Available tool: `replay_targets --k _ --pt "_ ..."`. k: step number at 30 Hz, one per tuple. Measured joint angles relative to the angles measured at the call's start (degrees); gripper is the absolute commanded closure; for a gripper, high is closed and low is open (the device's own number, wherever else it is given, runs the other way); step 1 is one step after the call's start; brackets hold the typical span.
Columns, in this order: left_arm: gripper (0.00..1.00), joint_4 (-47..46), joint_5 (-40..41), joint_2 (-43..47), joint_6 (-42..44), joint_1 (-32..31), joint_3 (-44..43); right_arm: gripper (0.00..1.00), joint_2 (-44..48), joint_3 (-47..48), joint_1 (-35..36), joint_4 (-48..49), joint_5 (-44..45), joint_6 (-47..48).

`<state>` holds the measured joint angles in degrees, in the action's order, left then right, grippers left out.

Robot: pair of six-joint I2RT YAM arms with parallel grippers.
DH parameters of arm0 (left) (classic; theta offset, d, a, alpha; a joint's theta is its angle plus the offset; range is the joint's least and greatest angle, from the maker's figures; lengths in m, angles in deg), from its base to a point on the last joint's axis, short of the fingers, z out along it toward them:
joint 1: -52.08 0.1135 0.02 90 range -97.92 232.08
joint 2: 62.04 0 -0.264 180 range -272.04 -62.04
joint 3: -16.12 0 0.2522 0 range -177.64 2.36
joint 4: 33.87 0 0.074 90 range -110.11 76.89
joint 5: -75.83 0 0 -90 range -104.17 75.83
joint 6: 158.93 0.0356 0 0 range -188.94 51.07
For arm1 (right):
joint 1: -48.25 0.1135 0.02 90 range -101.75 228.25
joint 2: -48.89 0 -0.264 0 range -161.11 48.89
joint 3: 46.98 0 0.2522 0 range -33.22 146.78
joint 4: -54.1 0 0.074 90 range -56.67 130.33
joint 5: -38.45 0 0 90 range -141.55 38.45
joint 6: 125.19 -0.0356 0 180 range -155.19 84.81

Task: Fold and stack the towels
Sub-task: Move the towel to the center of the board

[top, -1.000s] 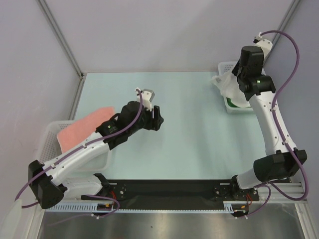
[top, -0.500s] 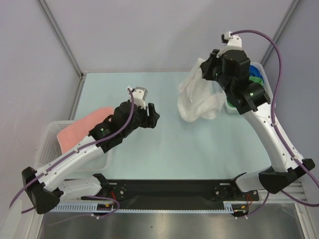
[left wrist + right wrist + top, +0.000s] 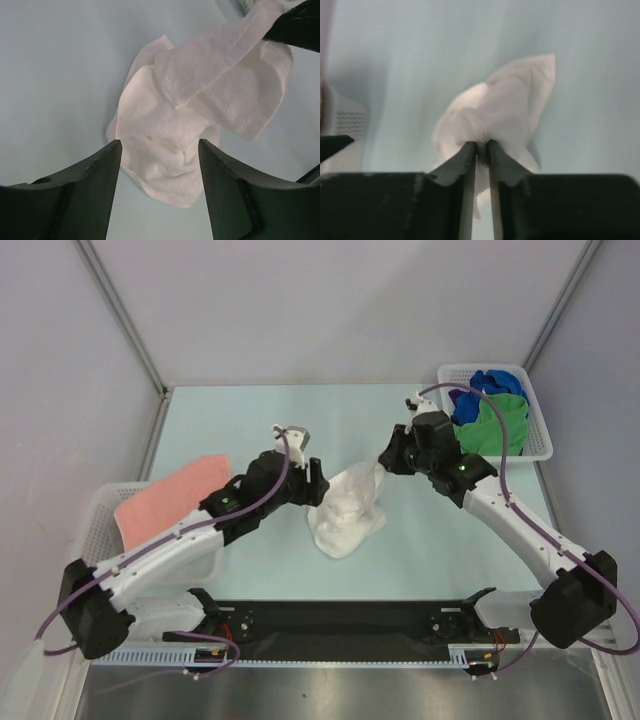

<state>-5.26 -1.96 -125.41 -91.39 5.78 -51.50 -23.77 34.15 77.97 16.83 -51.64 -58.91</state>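
Observation:
A white towel (image 3: 346,512) lies crumpled on the table's middle, its upper end lifted toward the right. My right gripper (image 3: 386,460) is shut on that lifted end, the cloth pinched between its narrow jaws (image 3: 482,145) with the white towel (image 3: 505,102) bunched just past them. My left gripper (image 3: 314,484) hovers open just left of the heap; the white towel (image 3: 200,115) shows between and beyond its spread fingers (image 3: 159,144), nothing held. A salmon pink towel (image 3: 170,495) lies over the left basket. Blue (image 3: 495,380) and green (image 3: 492,426) towels sit in the right basket.
A white lattice basket (image 3: 98,518) stands at the table's left edge and another (image 3: 541,436) at the back right corner. Grey walls close in the back and sides. The arms' bases sit on a black rail at the near edge.
My right arm swung the white towel from the right basket to the table's middle and lowered it into a heap. My left gripper shifted slightly down.

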Motion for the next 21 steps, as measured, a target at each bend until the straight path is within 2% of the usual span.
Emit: replay_targets --k 2,4,7,8,9,10,16,21 --pt "0.32 -0.8 -2.0 -3.8 0.0 0.0 0.5 0.72 -0.8 -3.9 -1.0 0.2 -0.3 -1.0" --pt "0.32 -1.2 -3.8 -7.4 0.0 0.0 0.8 0.60 -1.2 -6.1 -1.6 -0.5 0.9 -1.6" --pt "0.32 -2.7 -5.5 -11.5 0.1 0.0 0.9 0.55 -0.6 -7.8 -2.1 -1.0 4.1 -2.3" --pt "0.33 -3.4 -6.0 -13.0 0.3 0.0 0.8 0.50 0.0 -8.4 -2.1 -1.0 5.2 -2.8" --pt "0.33 -3.8 -6.4 -14.3 0.5 0.0 0.5 0.38 0.7 -9.0 -2.1 -1.1 5.9 -3.1" --pt "0.33 -4.0 -6.8 -16.0 0.7 0.0 -0.2 0.36 1.5 -9.8 -2.1 -1.1 7.0 -3.8" --pt "0.34 -4.7 -8.0 -27.1 4.7 0.0 -8.6 0.34 7.1 -17.5 -1.7 -0.3 11.5 -6.4" --pt "0.35 -5.3 -9.8 -31.5 7.8 0.0 -13.9 0.40 9.0 -22.6 -0.9 -0.5 12.5 -8.0"
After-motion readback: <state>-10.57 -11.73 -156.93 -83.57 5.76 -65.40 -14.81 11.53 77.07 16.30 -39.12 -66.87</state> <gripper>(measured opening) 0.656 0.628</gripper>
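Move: The white towel hangs from the nearly shut right fingers; its bunched body lies on the board about 4 cm back, 10 cm left and 22 cm below that hand. From the open left hand the same bundle is roughly 3 cm ahead, 7 cm right and 20 cm down. The pink towel sits some 31 cm left of the left hand and 3 cm ahead; the green towel is about 25 cm right of the right hand and 16 cm ahead. The right fingers open and let go of the white towel while that hand sinks about 12 cm, carrying on right and slightly back, its fingers tipping down and turning some 15 degrees clockwise. The left hand, fingers staying open, drops around 10 cm, then levels off and slides right and a little forward over the towel, without visible contact. ##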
